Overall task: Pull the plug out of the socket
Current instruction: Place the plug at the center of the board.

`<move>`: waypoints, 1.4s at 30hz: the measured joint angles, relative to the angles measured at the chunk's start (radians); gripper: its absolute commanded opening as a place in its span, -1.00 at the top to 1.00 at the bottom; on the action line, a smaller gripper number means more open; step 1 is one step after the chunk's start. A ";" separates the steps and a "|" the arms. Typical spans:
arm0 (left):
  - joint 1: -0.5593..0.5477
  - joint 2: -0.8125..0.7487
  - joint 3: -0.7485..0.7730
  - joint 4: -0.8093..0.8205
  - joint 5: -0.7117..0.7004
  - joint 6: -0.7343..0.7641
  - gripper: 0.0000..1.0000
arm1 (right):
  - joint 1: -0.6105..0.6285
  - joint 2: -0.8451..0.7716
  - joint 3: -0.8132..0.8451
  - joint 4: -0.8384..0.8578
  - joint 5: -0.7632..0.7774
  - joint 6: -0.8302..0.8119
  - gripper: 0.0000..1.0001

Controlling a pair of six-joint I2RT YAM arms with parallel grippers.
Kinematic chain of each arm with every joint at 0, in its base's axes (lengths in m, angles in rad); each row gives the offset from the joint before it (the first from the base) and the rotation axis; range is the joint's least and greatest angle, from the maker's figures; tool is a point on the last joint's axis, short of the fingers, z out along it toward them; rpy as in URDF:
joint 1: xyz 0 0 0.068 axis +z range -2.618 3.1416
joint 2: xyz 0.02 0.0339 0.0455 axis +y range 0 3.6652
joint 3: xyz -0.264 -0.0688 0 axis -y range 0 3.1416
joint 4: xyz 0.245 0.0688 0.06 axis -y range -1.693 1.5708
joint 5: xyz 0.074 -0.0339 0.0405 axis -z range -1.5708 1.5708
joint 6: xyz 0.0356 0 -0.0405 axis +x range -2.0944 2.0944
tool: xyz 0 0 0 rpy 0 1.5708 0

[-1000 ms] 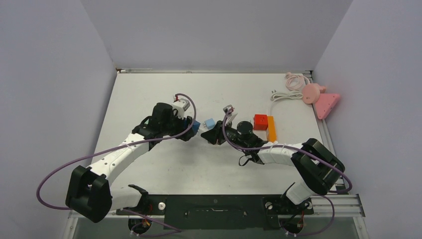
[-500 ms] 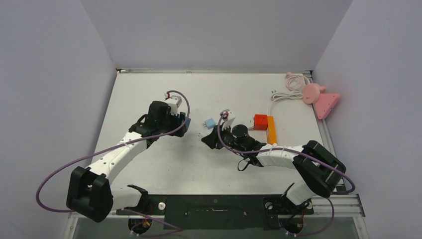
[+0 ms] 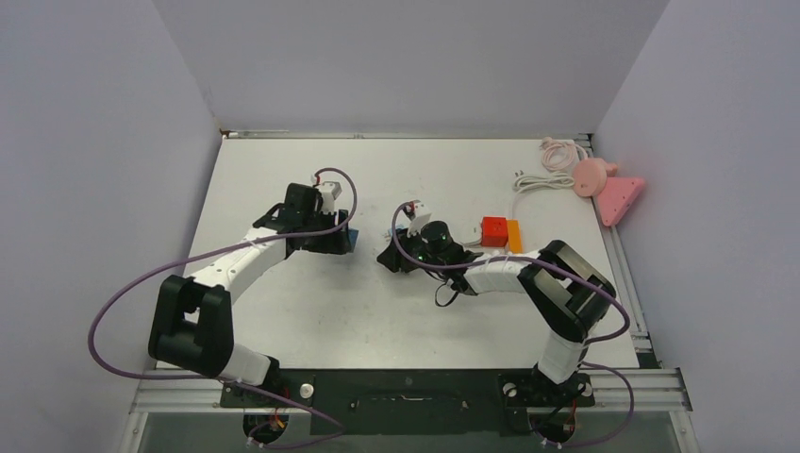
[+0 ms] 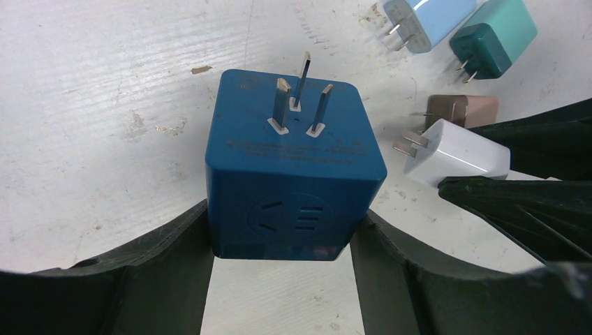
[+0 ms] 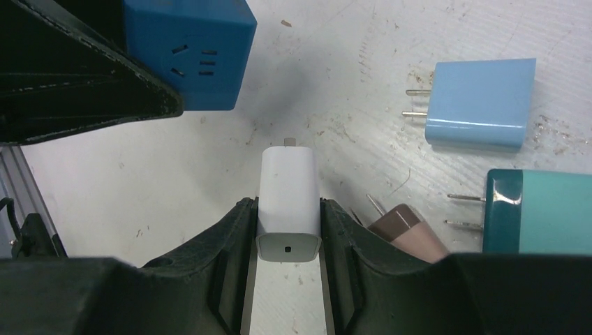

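The socket is a dark blue cube (image 4: 293, 167) with three prongs on its far face, and my left gripper (image 4: 283, 230) is shut on its two sides. It shows as a blue corner (image 3: 352, 238) beside the left gripper (image 3: 335, 236) in the top view. The plug is a small white block (image 5: 288, 188), clamped by my right gripper (image 5: 287, 209). It is out of the socket (image 5: 195, 49), a short gap of bare table between them. From the left wrist the plug (image 4: 454, 150) lies to the right, prongs bare.
Loose plugs lie by the right gripper: a light blue one (image 5: 478, 105), a teal one (image 5: 537, 213), a brownish one (image 5: 405, 230). A red cube (image 3: 493, 231) and orange strip (image 3: 514, 236) sit to the right. White cable (image 3: 542, 179) and pink pieces (image 3: 608, 189) lie far right.
The left gripper has carried the blue socket down and slightly left. The right gripper with the white plug has also come down.
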 measured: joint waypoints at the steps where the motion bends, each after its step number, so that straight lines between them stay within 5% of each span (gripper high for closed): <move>1: 0.003 0.014 0.005 -0.006 0.003 0.000 1.00 | 0.000 0.011 0.012 -0.004 0.000 -0.002 0.64; 10: 0.005 0.106 0.079 -0.113 -0.050 0.018 0.85 | 0.000 0.119 0.109 -0.055 0.002 -0.024 0.22; 16: 0.005 0.166 0.120 -0.174 -0.069 0.032 0.57 | 0.000 0.125 0.130 -0.085 0.005 -0.041 0.01; 28: 0.005 0.215 0.141 -0.211 -0.069 0.031 -0.53 | 0.000 0.110 0.135 -0.092 0.010 -0.059 -0.47; 31: 0.005 0.215 0.142 -0.212 -0.067 0.034 -0.99 | -0.005 0.077 0.129 -0.104 0.013 -0.071 -0.55; 42: 0.005 0.167 0.139 -0.183 -0.075 0.025 -0.92 | -0.124 -0.231 0.068 -0.209 0.019 -0.107 -0.91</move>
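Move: The left hand holds the blue socket over its landing spot: bare board about 1 cm back, 2 cm left and 7 cm below. The brown plug lies 3 cm back and 11 cm right, the light-blue plug 4 cm ahead and 9 cm right. The right hand holds the white plug; its spot is 2 cm ahead, 2 cm left, 3 cm below, with the brown plug 3 cm ahead and 4 cm right, the light-blue 9 cm ahead and 2 cm right. Lower the right gripper about 2.5 cm, easing forward and left, set the white plug on the board beside the brown one, open, then lift away some 10 cm, drifting right and forward. Meanwhile bring the left gripper down 4.5 cm and slightly left, tipping its fingers about 15 degrees steeper, open wide to free the socket, and start rising. ##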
